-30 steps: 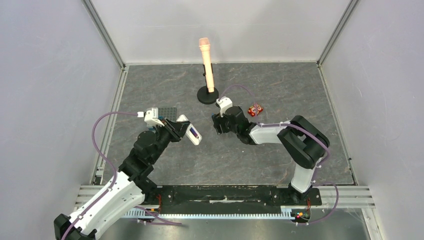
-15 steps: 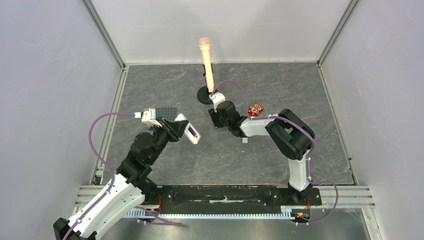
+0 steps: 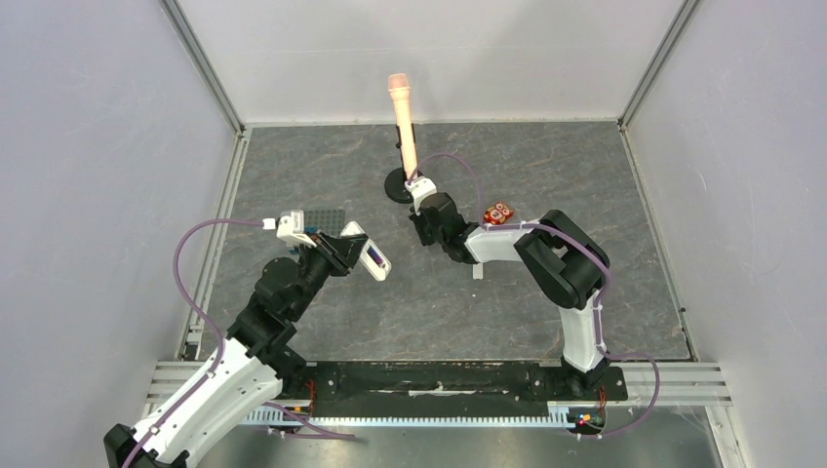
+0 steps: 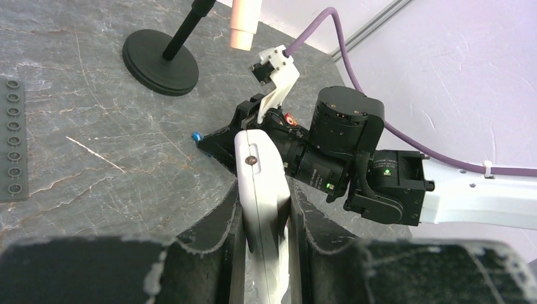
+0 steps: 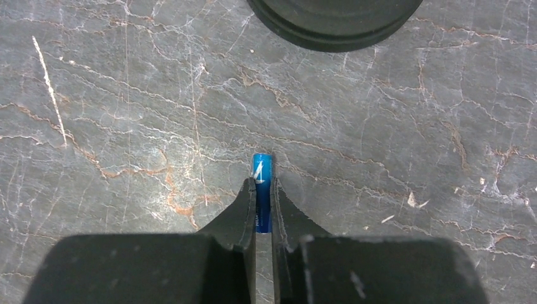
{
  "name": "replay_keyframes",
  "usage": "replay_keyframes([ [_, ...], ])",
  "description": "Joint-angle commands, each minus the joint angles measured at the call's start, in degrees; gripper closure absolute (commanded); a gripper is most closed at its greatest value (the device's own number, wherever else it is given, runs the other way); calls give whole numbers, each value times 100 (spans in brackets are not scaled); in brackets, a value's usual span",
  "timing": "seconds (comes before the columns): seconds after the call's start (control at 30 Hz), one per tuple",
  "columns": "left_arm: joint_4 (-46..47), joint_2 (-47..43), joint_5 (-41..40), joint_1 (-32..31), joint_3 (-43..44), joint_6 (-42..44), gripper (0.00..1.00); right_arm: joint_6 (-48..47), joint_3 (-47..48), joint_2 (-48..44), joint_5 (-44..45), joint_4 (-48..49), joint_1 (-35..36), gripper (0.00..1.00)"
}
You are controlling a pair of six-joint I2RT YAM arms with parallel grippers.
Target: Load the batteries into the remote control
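Observation:
My left gripper [image 3: 348, 251] is shut on the white remote control [image 3: 369, 256] and holds it above the table's left middle. In the left wrist view the remote [image 4: 259, 180] stands edge-on between the two fingers [image 4: 215, 244], its end pointing toward the right arm. My right gripper [image 5: 263, 185] is down on the table just in front of the black stand base, shut on a small blue battery [image 5: 262, 166]. The battery's end sticks out past the fingertips. From above, the right gripper [image 3: 422, 237] hides the battery. Its blue tip [image 4: 197, 136] shows in the left wrist view.
A peach microphone-like prop [image 3: 402, 107] stands on a round black base [image 3: 401, 187] at the back middle. A small red block [image 3: 499, 213] lies right of the right wrist. A grey studded plate [image 3: 328, 218] sits behind the left gripper. A small white piece [image 3: 478, 275] lies under the right forearm.
The right gripper has moved slightly left and back, lowered to the table and closed on the blue battery. The left arm and the remote have stayed in place.

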Motion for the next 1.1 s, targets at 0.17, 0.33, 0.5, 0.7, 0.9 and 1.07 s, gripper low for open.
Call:
replay_keyframes([
  [0.17, 515, 213, 191, 37, 86, 117, 98, 146, -566, -811, 165, -536, -38, 98],
  [0.33, 1022, 497, 711, 42, -62, 191, 98, 606, -1208, -1693, -236, -694, -33, 98],
  [0.5, 1704, 754, 1404, 56, -238, 289, 98, 818, -1773, -2843, -583, -883, -47, 98],
  [0.7, 2605, 1177, 1946, 74, -405, 286, 98, 1047, -2041, -4285, -762, -1305, -51, 97],
  [0.9, 3981, 2187, 2436, 75, -468, -361, 98, 1212, -2064, -5274, -1055, -1719, -56, 97],
  [1.07, 5672, 3487, 3122, 73, -312, -1156, 98, 1487, -2047, -5767, -1481, -1972, -52, 96],
])
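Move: The remote's open battery bay, held by the left hand, lies about 18 cm back, 8 cm left and 18 cm above the right hand, which already pinches the blue battery at table height. The microphone stand's base is some 11 cm ahead and 3 cm left of the right hand; the battery cover is 10 cm back and 13 cm right. From the left hand, the blue battery is about 16 cm ahead, 11 cm right and 21 cm below. Keep the blue battery pinched and draw the right hand back and to its right, low over the table and away from the microphone stand, then raise it steeply, about 20 cm in all, rolling its left side up. Meanwhile carry the remote rightwards towards the battery with the left hand, swinging clockwise some 25 degrees, grip unchanged. ##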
